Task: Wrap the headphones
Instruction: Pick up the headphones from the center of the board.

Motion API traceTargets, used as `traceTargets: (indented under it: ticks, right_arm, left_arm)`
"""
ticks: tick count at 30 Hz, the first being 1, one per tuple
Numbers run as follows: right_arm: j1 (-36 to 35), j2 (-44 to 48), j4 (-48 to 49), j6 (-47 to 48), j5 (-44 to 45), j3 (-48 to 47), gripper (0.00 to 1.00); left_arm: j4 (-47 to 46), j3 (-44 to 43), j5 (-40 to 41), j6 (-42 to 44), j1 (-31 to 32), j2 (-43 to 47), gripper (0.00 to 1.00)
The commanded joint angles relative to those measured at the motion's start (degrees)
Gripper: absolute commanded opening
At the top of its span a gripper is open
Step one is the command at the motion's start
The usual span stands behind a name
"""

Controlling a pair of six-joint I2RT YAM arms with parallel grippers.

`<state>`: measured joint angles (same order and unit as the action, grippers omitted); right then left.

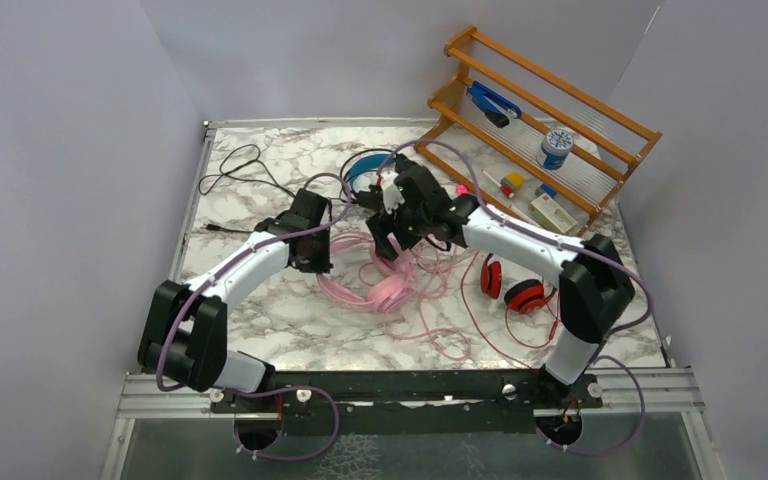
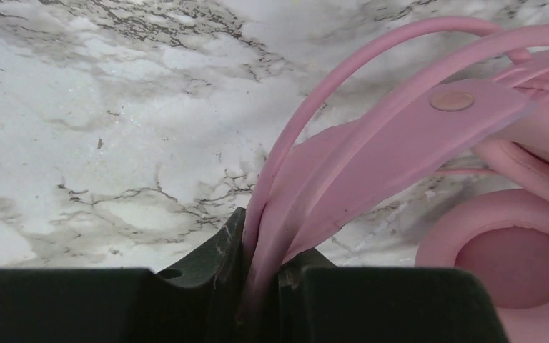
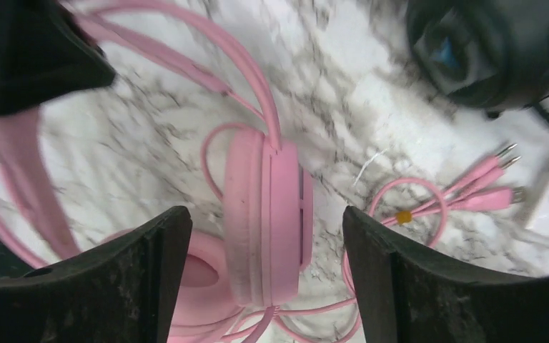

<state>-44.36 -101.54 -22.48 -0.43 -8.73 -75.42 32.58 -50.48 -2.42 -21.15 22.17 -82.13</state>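
Note:
The pink headphones (image 1: 385, 290) lie mid-table with their thin pink cable (image 1: 440, 335) strewn loosely in front of them. My left gripper (image 2: 275, 268) is shut on the pink headband (image 2: 372, 143), which runs up and to the right from between its fingers. My right gripper (image 3: 266, 243) hangs open above one pink ear cup (image 3: 268, 221), a finger on each side, without touching it. The pink plugs (image 3: 497, 168) lie to its right. The black headphones with a blue band (image 1: 365, 168) lie behind both grippers. The red headphones (image 1: 520, 292) rest at the right.
A wooden rack (image 1: 545, 125) at the back right holds a blue tool, a round tin and small boxes. A black cable (image 1: 230, 170) loops at the back left. White walls close in both sides.

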Motion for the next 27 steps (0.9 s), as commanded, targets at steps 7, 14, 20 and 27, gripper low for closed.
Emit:
traceTargets:
  ticks: [7, 14, 20, 27]
  right_arm:
    - [-0.21, 21.44, -3.74, -2.54, 3.21, -4.30, 0.93]
    - [1.64, 35.02, -2.96, -3.01, 15.37, 1.68, 0.95]
    - [1.64, 42.06, 1.26, 0.64, 17.98, 10.80, 1.00]
    - [1.77, 39.60, 14.79, 2.06, 0.13, 19.19, 1.00]
  left_arm:
    - [6.57, -12.40, -3.64, -5.87, -0.33, 12.59, 0.00]
    - [12.31, -23.63, 1.22, -11.33, -3.09, 13.31, 0.00]
    - [14.31, -33.28, -2.11, -15.39, -4.92, 12.50, 0.00]
    - [17.39, -49.71, -4.41, -18.15, -5.45, 6.47, 0.00]
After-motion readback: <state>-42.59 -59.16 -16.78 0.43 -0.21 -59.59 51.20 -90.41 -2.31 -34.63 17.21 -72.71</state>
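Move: The pink headphones, already pinched by the headband in the left fingers, have their middle about 11 cm to the left hand's right, level ahead and about 1 cm lower; from the right hand, 6 cm left, 3 cm back, 6 cm below. The black headphones lie some 19 cm ahead and 15 cm right of the left hand; the pink cable pile is about 8 cm right of the right hand and 1 cm back, 9 cm below. The pink headphones stay pinched by the headband as the left hand carries them steeply up, some 27 cm, and a little forward, tipping its fingers outward by roughly 30 degrees. The right hand, already clear of the ear cup, climbs about 20 cm, then swings away to the right and slightly back, easing left and down at the end while its fingers spread fully. ##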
